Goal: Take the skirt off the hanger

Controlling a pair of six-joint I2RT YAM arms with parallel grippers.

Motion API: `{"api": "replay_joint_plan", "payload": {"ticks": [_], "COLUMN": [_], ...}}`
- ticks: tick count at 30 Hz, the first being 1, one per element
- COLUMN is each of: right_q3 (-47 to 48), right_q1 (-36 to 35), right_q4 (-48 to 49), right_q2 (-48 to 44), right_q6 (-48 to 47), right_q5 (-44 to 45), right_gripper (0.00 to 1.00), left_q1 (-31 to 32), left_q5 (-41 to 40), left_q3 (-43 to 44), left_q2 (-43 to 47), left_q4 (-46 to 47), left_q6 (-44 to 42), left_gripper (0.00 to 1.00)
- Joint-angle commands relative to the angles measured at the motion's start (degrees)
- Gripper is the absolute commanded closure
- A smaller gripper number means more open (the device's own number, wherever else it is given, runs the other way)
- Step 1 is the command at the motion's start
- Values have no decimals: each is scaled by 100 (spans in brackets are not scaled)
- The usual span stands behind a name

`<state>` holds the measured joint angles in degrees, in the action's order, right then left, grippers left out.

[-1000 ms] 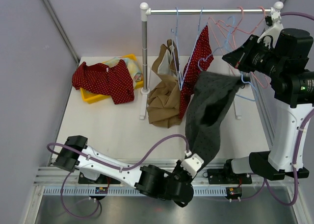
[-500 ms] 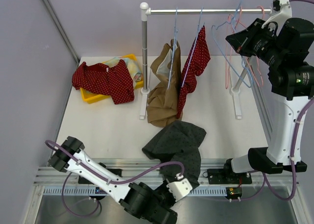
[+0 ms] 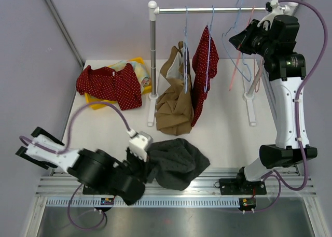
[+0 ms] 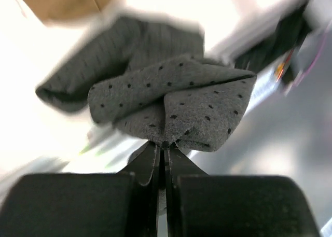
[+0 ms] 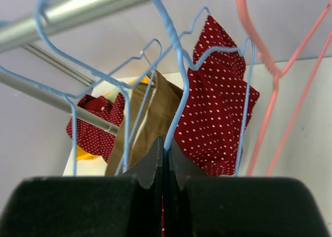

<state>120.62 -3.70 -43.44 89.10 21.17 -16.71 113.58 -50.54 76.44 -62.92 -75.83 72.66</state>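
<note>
The dark grey dotted skirt (image 3: 176, 162) lies crumpled at the table's near edge, off the hanger. My left gripper (image 3: 146, 155) is shut on a fold of it; in the left wrist view the skirt (image 4: 171, 97) bunches just beyond the closed gripper (image 4: 165, 143). My right gripper (image 3: 237, 41) is high at the right end of the rail, shut on the wire of a bare light-blue hanger (image 3: 234, 33). In the right wrist view that hanger (image 5: 174, 66) runs up from the pinched gripper (image 5: 166, 146) towards the rail (image 5: 88, 3).
A tan garment (image 3: 174, 102) and a red polka-dot garment (image 3: 203, 73) hang on blue hangers from the rack (image 3: 152, 66). A pink hanger (image 3: 240, 66) hangs by my right gripper. Another red dotted garment (image 3: 109, 85) lies over a yellow tray (image 3: 96, 102) at far left.
The skirt came off the hanger and my left gripper dragged it down and left onto the table's near edge. My right gripper moved the bare hanger towards the rail.
</note>
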Motion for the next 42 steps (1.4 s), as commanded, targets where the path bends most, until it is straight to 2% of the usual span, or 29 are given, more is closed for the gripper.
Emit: {"api": "replay_joint_plan", "payload": {"ticks": [1, 2, 3, 5, 6, 8, 9, 11, 12, 14, 16, 17, 20, 21, 23, 24, 25, 26, 28, 30, 32, 35, 36, 37, 38, 39, 40, 41, 42], "right_q3": [-143, -335, -459, -766, -846, -1126, -1215, -1513, -1602, -1804, -1901, -1980, -2190, -2235, -2332, -2358, -2376, -2402, -2420, -2385, -2359, -2315, -2280, -2210, -2183, -2148, -2087, -2060, -2034], "right_q1": [19, 19, 19, 28, 28, 19, 10, 19, 19, 19, 19, 19, 19, 19, 19, 10, 19, 19, 10, 19, 10, 19, 19, 19, 19, 19, 10, 19, 19], "right_q4": [485, 555, 617, 714, 723, 758, 767, 802, 828, 846, 829, 820, 881, 907, 925, 925, 908, 908, 838, 776, 715, 688, 688, 697, 714, 766, 880, 959, 1039], "right_q2": [134, 108, 21, -76, -173, -279, -401, -551, -656, -762, -868, -938, -1104, -1131, -1184, -1237, -1263, -1290, -1360, -1447, -1553, -1702, -1738, -1764, -1843, -1887, -1948, -2062, -2124], "right_q6": [-60, -60, -69, -52, -51, -60, -69, -78, -78, -95, -130, -122, -60, -43, -7, 10, 10, 10, -25, -43, -69, -52, -43, -8, -7, -7, -7, -16, 1], "right_q5": [62, 54, 62, 63, 63, 71, 80, 106, 115, 115, 115, 124, 11, -42, -113, -139, -157, -166, -175, -175, -157, -131, -122, -183, -253, -332, -533, -657, -771], "right_gripper": [100, 100, 100, 100, 100, 100, 100, 100, 100, 100, 100, 100, 96, 94, 90, 84, 80, 75, 70, 68, 68, 66, 65, 61, 57, 53, 46, 43, 41], "left_q1": [-563, -800, -1368, -1977, -2528, -3102, -3671, -4306, -4901, -5397, -6231, -6965, -8102, -8732, -9281, -9754, -9976, -10187, -10785, -11162, -11296, -11332, -11332, -11332, -11332, -11349, -11349, -11358, -11349], "left_q5": [-1343, -1466, -1484, -1371, -1292, -898, -757, -301, -159, 201, 614, 1060, 1677, 1801, 2047, 2092, 2101, 2232, 2373, 2628, 2916, 3269, 3270, 3340, 3349, 3349, 3549, 3656, 3666], "left_q3": [825, 941, 1056, 1232, 1232, 1302, 1372, 1748, 1899, 2067, 2093, 2294, 3014, 3278, 4288, 4744, 5592, 6105, 6915, 6429, 5545, 4742, 3913, 3461, 2969, 2485, 2411, 2480, 2881], "left_q2": [569, 657, 701, 833, 1016, 1176, 1159, 958, 609, 325, 157, 96, -562, -816, -1622, -1923, -2231, -2913, -3462, -3517, -3500, -3438, -3247, -3097, -3017, -2981, -3138, -3270, -3471], "left_q4": [-1189, -858, -602, 609, 1101, 2390, 2667, 2951, 2917, 3021, 3563, 3706, 3848, 3857, 3839, 3761, 3569, 3445, 3216, 3582, 3961, 4085, 4207, 4661, 4891, 5016, 4956, 4773, 4231], "left_q6": [-908, -1382, -2491, -3788, -5048, -6084, -6785, -7194, -7422, -7600, -7864, -7873, -7680, -7566, -7460, -7338, -7293, -7293, -6767, -6530, -6309, -6045, -5940, -5922, -5913, -5895, -5921, -5922, -5852], "left_gripper": [100, 100, 100, 100, 100, 100, 100, 100, 100, 100, 100, 100, 100, 100, 100, 100, 100, 100, 100, 100, 100, 100, 100, 100, 92, 53, 29, 13, 1]}}
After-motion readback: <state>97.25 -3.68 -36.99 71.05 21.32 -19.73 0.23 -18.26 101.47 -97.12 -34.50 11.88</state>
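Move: The left hand has the dark skirt pinched; the yellow box lies about 60 cm ahead, 27 cm left and 26 cm below it, with the polka-dot skirt in it 4 cm farther left and the rack's left post 55 cm ahead of the hand, 3 cm left. The right hand grips the emptied blue hanger; the bar is some 15 cm ahead and 15 cm above, level sideways, a pink hanger 14 cm ahead and 5 cm right, the hanging red skirt 15 cm ahead, 11 cm left. The left arm swings the pinched dark skirt forward, left and up towards the box, about 45 cm forward, turning some 60 degrees counter-clockwise, then sinks steeply and opens wide to release it. The right hand eases slightly forward and some 4 cm down to hook the blue hanger on the bar, backs off, sinks a little more, opens and draws back towards the base, rising. ##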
